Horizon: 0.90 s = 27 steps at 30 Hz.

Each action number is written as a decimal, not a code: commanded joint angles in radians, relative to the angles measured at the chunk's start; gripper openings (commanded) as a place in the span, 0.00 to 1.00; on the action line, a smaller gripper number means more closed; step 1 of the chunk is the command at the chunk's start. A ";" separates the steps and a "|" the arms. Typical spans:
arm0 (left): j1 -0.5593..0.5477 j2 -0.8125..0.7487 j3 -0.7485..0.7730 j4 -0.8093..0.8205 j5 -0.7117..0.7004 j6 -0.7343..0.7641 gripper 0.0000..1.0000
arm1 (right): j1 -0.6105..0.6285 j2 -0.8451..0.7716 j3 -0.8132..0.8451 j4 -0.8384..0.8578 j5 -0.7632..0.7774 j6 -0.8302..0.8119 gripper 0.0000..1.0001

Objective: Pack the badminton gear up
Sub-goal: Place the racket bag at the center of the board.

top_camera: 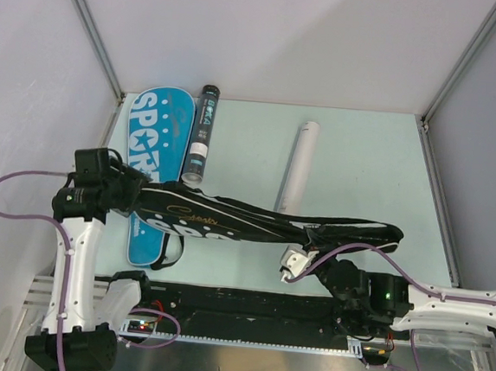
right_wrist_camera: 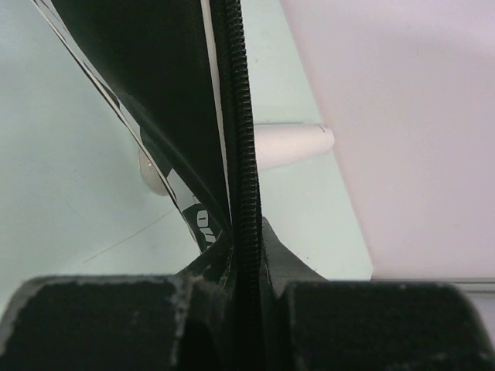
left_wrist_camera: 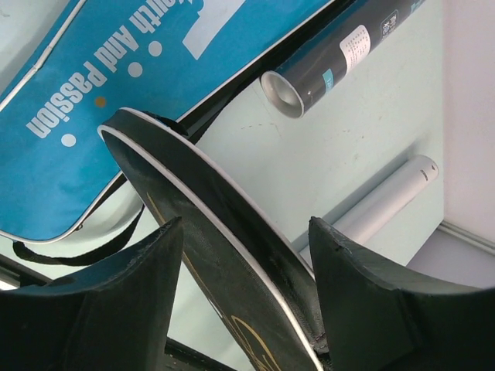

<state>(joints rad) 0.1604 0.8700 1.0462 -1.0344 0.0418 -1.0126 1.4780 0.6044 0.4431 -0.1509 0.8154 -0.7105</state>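
Note:
A black racket cover [top_camera: 228,218] with gold and white print hangs across the table between both arms. Its zipper edge [right_wrist_camera: 246,154] is pinched in my right gripper [top_camera: 311,241] [right_wrist_camera: 247,232], which is shut on it. My left gripper [top_camera: 130,188] [left_wrist_camera: 244,228] straddles the cover's wide end [left_wrist_camera: 209,224]. Its jaws stand apart, with a gap on the left side. A blue "SPORT" cover [top_camera: 157,134] [left_wrist_camera: 116,93] lies flat at the far left. Beside it lies a black teal-printed tube [top_camera: 202,134] [left_wrist_camera: 340,54]. A white tube [top_camera: 298,164] [left_wrist_camera: 387,201] [right_wrist_camera: 290,143] lies mid-table.
The blue cover's black strap [top_camera: 168,252] loops near the front edge. A black rail [top_camera: 246,303] runs along the near side between the arm bases. Metal frame posts [top_camera: 453,73] and white walls bound the back and sides of the pale green table [top_camera: 371,170].

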 commanded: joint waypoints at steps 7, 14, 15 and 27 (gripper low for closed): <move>0.035 -0.029 -0.063 0.003 0.084 -0.005 0.56 | 0.016 -0.026 0.023 0.083 0.082 0.059 0.00; 0.041 -0.061 -0.065 0.005 0.152 -0.048 0.04 | 0.054 -0.017 0.094 -0.053 -0.008 0.251 0.23; 0.041 -0.066 -0.064 0.004 0.162 -0.053 0.02 | 0.063 -0.008 0.118 -0.080 -0.027 0.286 0.29; 0.038 -0.078 -0.073 0.006 0.190 -0.091 0.00 | 0.085 0.098 0.288 0.048 -0.257 0.443 0.63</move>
<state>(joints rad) 0.1959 0.7975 0.9775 -1.0355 0.1844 -1.0668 1.5970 0.6834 0.6662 -0.2733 0.6556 -0.3210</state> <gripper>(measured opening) 0.034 0.622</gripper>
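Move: The black racket bag spans both hands: its left rim already lies between the open left fingers, its middle about 38 cm right and 5 cm back of that hand, 4 cm lower. From the left hand, the blue bag centres some 5 cm ahead and 3 cm left, the dark tube 23 cm ahead and 13 cm right, both 18 cm below. From the closed right hand, the racket bag's middle is roughly 12 cm left and 1 cm ahead. Left fingers shut on the racket bag's rim; right ones open, moving about 8 cm back, left and up. ##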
